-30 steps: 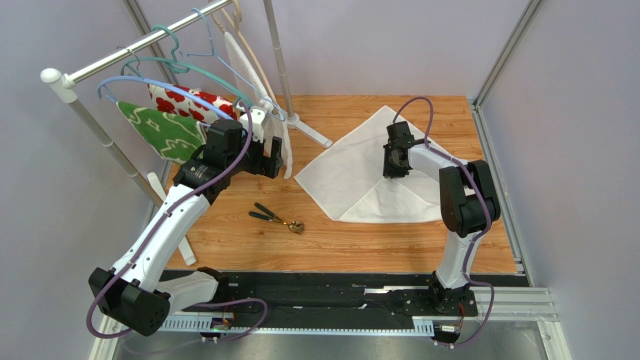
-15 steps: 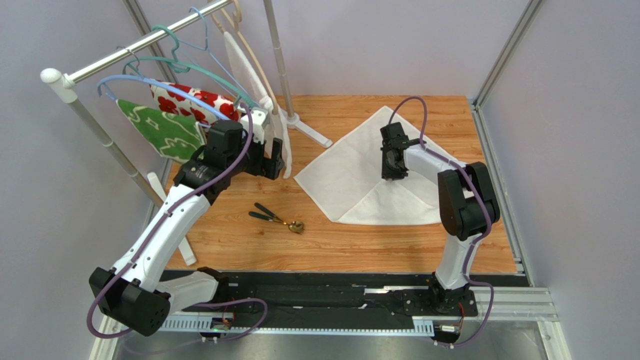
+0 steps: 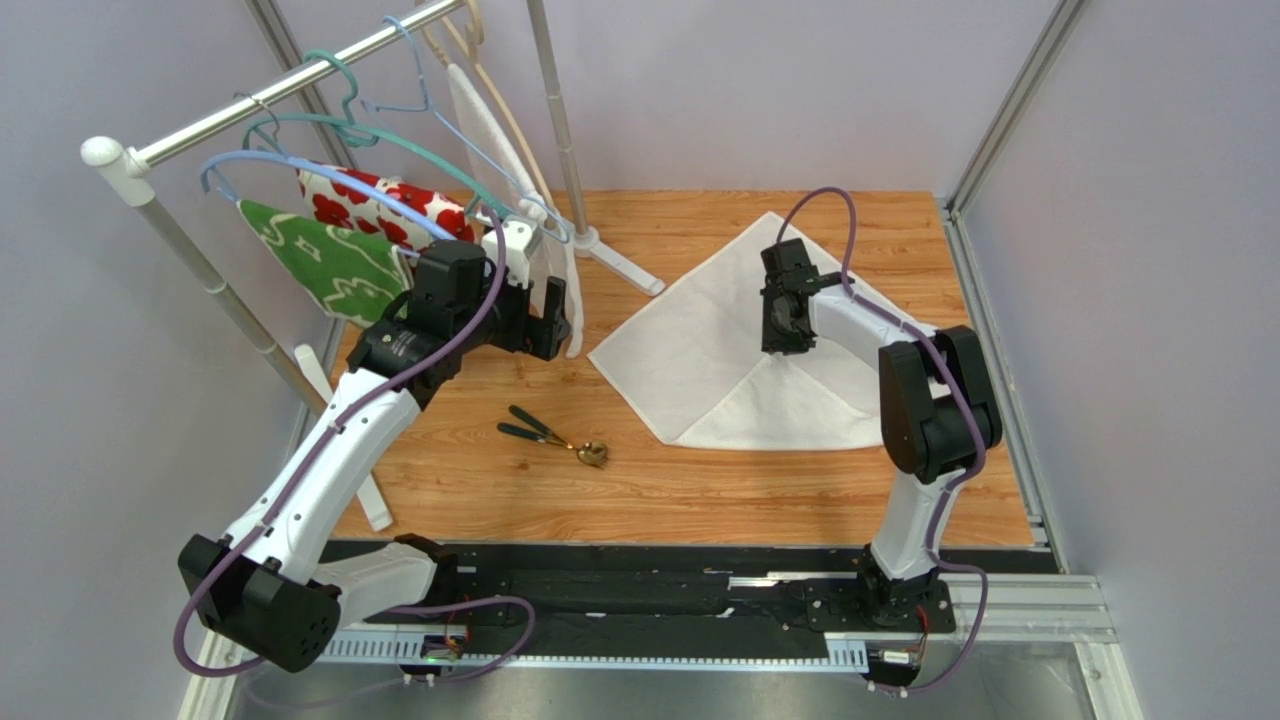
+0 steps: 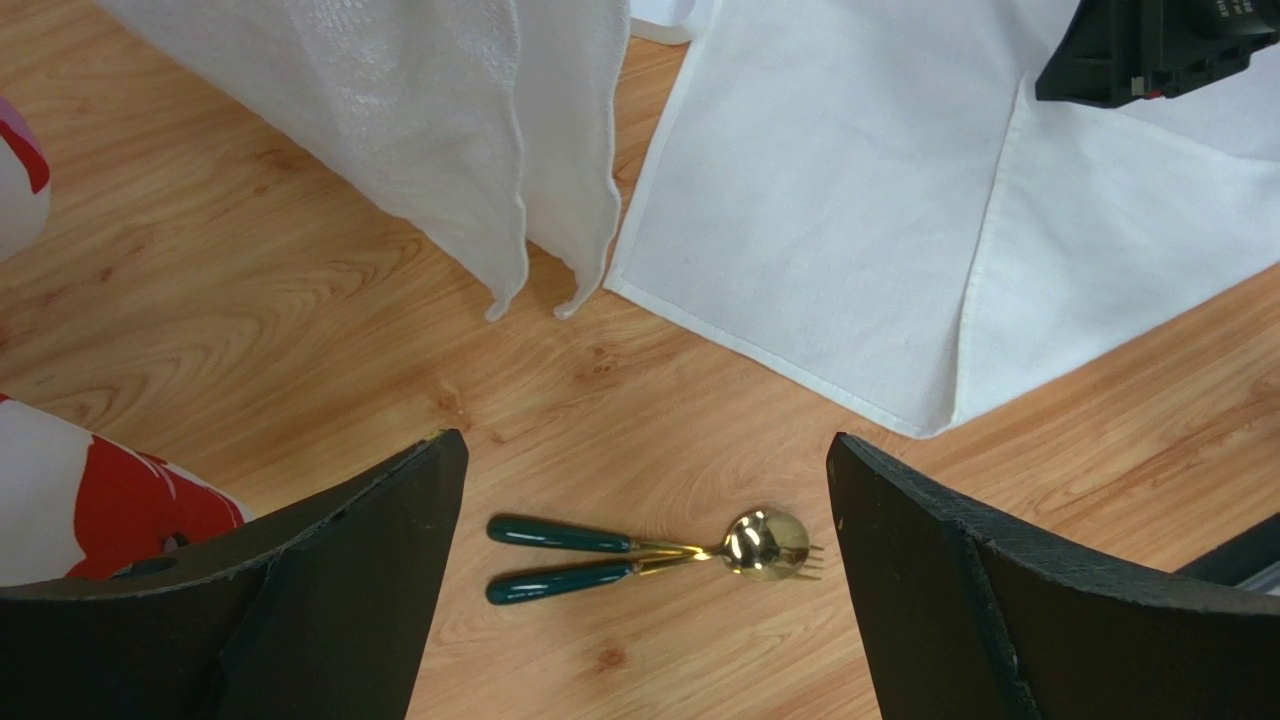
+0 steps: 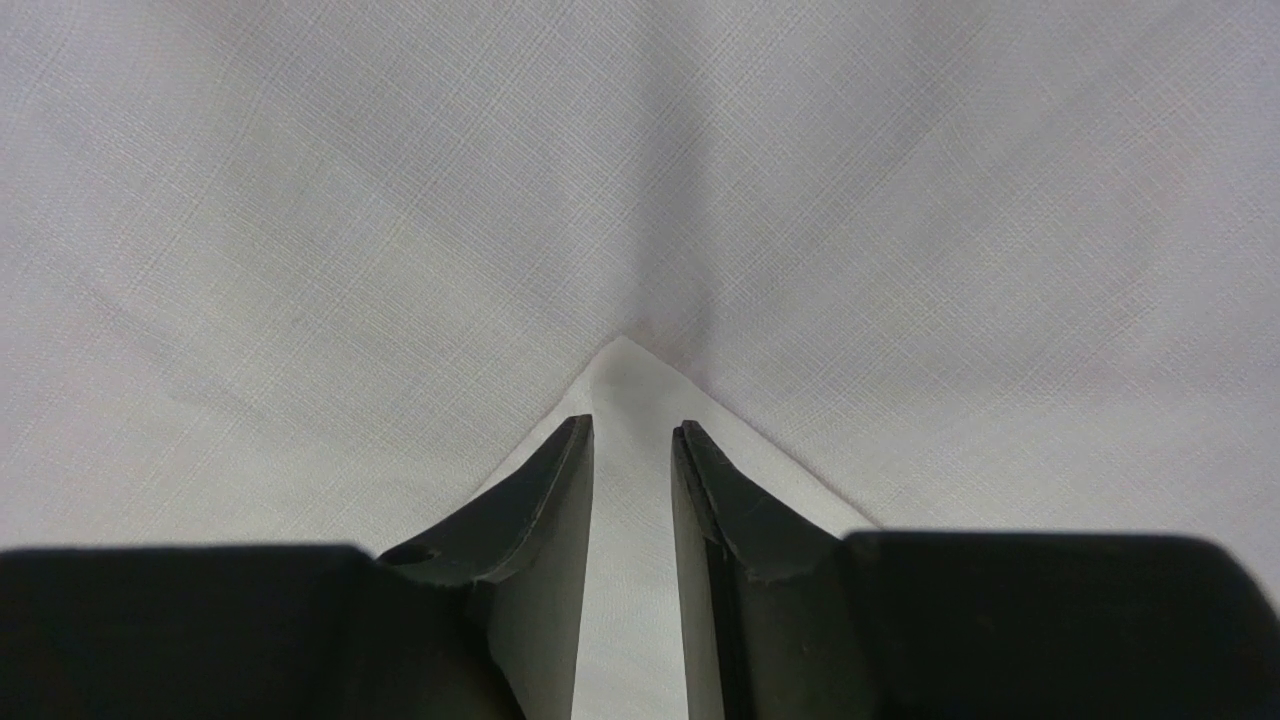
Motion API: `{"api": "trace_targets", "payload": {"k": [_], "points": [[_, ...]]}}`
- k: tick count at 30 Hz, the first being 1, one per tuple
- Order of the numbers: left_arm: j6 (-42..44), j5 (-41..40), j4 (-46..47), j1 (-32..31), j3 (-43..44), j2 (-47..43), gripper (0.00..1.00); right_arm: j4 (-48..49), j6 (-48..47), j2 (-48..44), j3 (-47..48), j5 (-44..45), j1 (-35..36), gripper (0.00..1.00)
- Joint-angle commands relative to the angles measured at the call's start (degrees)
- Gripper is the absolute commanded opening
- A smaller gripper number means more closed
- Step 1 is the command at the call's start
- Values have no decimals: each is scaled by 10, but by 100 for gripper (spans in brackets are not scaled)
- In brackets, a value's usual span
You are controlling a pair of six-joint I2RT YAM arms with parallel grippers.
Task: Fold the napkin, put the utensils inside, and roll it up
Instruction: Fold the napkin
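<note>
The off-white napkin lies on the wooden table at the right, with its near right part folded over toward the middle. My right gripper is over the napkin's middle, part open at the folded-over corner. In the right wrist view that corner of the napkin pokes out between the fingertips of the right gripper. The utensils, dark green handles with gold heads, lie together on bare wood left of the napkin. My left gripper hangs open above them; the left wrist view shows the utensils between its wide jaws, and the napkin beyond.
A clothes rack stands at the back left with hangers, a green cloth, a red-flowered cloth and a textured white cloth hanging close to my left gripper. The rack's foot reaches toward the napkin.
My right gripper has moved a little up and left across the napkin. The left arm has stayed still.
</note>
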Motion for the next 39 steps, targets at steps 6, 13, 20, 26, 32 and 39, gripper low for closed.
{"api": "trace_targets", "payload": {"k": [6,13,20,26,32,39], "points": [[-5,9,10,3,0,-4,99,21,1,37,38,-1,2,31],[-6,10,10,3,-1,-5,99,21,1,45,39,-1,2,22],[-7,16,11,3,-1,-3,99,16,1,26,33,-1,2,0],[-7,12,10,3,-1,-4,98,14,7,-2,22,-2,2,0],[-7,9,10,3,-1,-5,98,-1,5,-48,31,10,2,0],[-7,6,8,3,-1,-6,98,-7,1,-26,74,31,-7,0]]}}
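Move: The folded-over corner of the napkin lies almost directly under the slightly open right fingers, about 1 cm ahead and 2 cm down. Around it on the table, from the right hand: the napkin's near-left corner roughly 14 cm back and 16 cm left, its left corner 26 cm left and 1 cm back, and the utensils some 30 cm left and 13 cm back. From the left hand, the folded corner is about 9 cm ahead, 28 cm right and 23 cm below. Straight down by about 2 cm with a touch forward, the right hand settles onto the folded corner of the napkin, its fingers pointing steeply down and slightly open. The fingers shut and pinch the corner's tip, pause a moment, then lift it about 6 cm, easing 1 cm or so forward as they tilt up a little. ##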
